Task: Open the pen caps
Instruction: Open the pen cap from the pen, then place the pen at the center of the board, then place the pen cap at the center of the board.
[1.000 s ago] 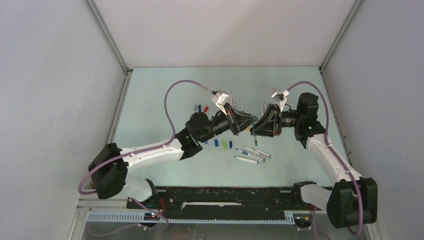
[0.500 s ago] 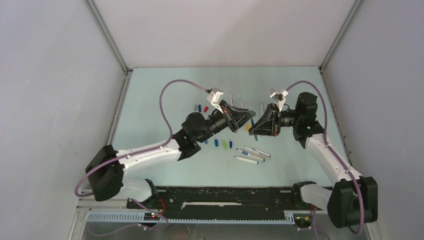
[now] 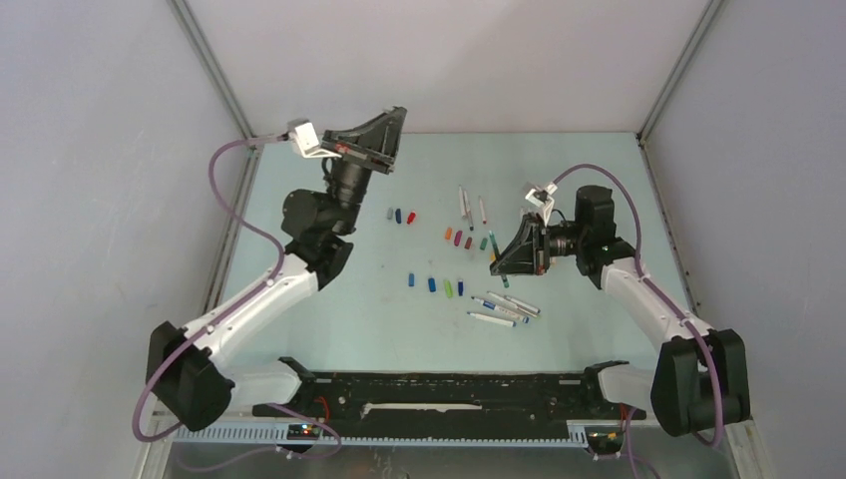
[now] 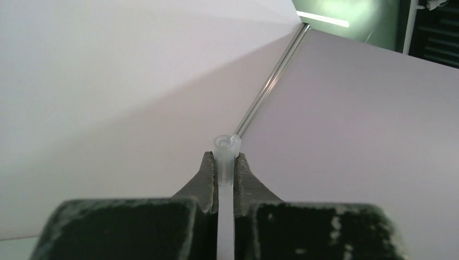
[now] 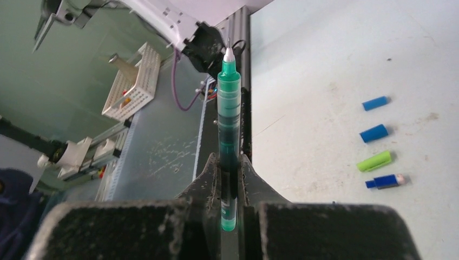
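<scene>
My left gripper [image 3: 397, 118] is raised high at the back left, and in its wrist view the left gripper [image 4: 225, 157] is shut on a translucent whitish cap [image 4: 226, 145] with its open end past the fingertips. Well above the table's right middle, my right gripper [image 3: 497, 265] is shut on a green pen; in its wrist view the right gripper [image 5: 229, 158] holds that green pen [image 5: 229, 103] with the bare white tip pointing away. Loose pen caps lie on the table: blue [image 3: 432, 284], green [image 3: 448, 288], orange [image 3: 448, 234], red [image 3: 410, 216].
Several white pens [image 3: 504, 307] lie in front of the right gripper, and more pens [image 3: 465, 202] lie farther back. The right wrist view shows blue caps [image 5: 374, 132] and a green cap [image 5: 374, 161] to the right. Grey walls enclose the table [image 3: 319, 329].
The two grippers were tip to tip over the table's middle. My left arm has swung up and away to the back left with the whitish cap, while the right gripper keeps the green pen.
</scene>
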You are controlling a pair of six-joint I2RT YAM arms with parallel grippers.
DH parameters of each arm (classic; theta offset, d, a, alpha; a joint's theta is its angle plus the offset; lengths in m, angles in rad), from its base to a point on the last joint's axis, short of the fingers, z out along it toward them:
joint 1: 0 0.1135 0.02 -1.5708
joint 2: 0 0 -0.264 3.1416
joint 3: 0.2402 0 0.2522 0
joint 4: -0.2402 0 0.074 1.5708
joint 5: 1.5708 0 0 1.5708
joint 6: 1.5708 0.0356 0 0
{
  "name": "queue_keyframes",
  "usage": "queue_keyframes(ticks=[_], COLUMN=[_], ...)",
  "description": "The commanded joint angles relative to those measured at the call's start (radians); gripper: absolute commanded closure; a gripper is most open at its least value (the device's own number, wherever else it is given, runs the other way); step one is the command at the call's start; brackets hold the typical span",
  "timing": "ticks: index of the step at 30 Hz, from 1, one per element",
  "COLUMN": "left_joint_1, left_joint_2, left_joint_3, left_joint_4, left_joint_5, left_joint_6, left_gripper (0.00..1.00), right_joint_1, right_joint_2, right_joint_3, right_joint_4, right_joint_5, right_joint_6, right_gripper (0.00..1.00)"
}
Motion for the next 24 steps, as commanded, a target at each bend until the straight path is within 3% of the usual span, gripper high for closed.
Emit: queue_keyframes(ticks=[1,5,12,17,24], left_joint_1=[0.025,0.056,0.119,0.161,0.179], left_joint_2=[-0.117,-0.252,-0.364,-0.330,-0.266], left_joint_3=[-0.066,-0.195,-0.322,-0.384,-0.425], left_joint_4=[-0.090,-0.381,-0.818,-0.930,-0.981], left_joint_5=[-0.012,-0.020,-0.014,0.034,0.014], left_joint_6=[-0.037,-0.029,-0.028,-0.047,-0.070], left_gripper=[1.00,1.00,1.00,1.00,1.00], right_joint_1=[-0.041,-0.073,-0.193,-0.273,-0.320], right_joint_2=[-0.027,-0.035,-0.028,-0.006,0.060], right_joint_3=[0.081,0.122,0.129,0.128,0.128], right_joint_4=[-0.312,-0.452,-0.464,-0.475,-0.462], right_joint_5=[0.119,0.304,0.408,0.507,0.807], right_joint_6=[-0.296,-0.474,-0.487,-0.500,-0.490], right_gripper=[1.00,1.00,1.00,1.00,1.00])
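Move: The left hand, with the clear cap, hovers high: the leftmost blue cap of the near row lies some 54 cm below it, 6 ahead and 1 right; the gray cap 27 ahead and 5 left, the red cap 26 ahead and 1 right. From the right hand, holding the green pen, the uncapped pen row lies about 30 cm ahead, 16 right and 30 below; the yellow cap is 26 ahead and 4 right, the loose near pens 10 ahead and 6 right. Down fast goes the left hand, some 32 cm towards the table with the caps, drifting left as it sinks, its wrist tipping from pointing up to slightly down, the clear cap still pinched. The right hand meanwhile swings right and forward, about 12 cm and 11 cm, sinking 8, towards the uncapped pen row; it turns clockwise and tips its fingers down, keeping its grip on the green pen. ##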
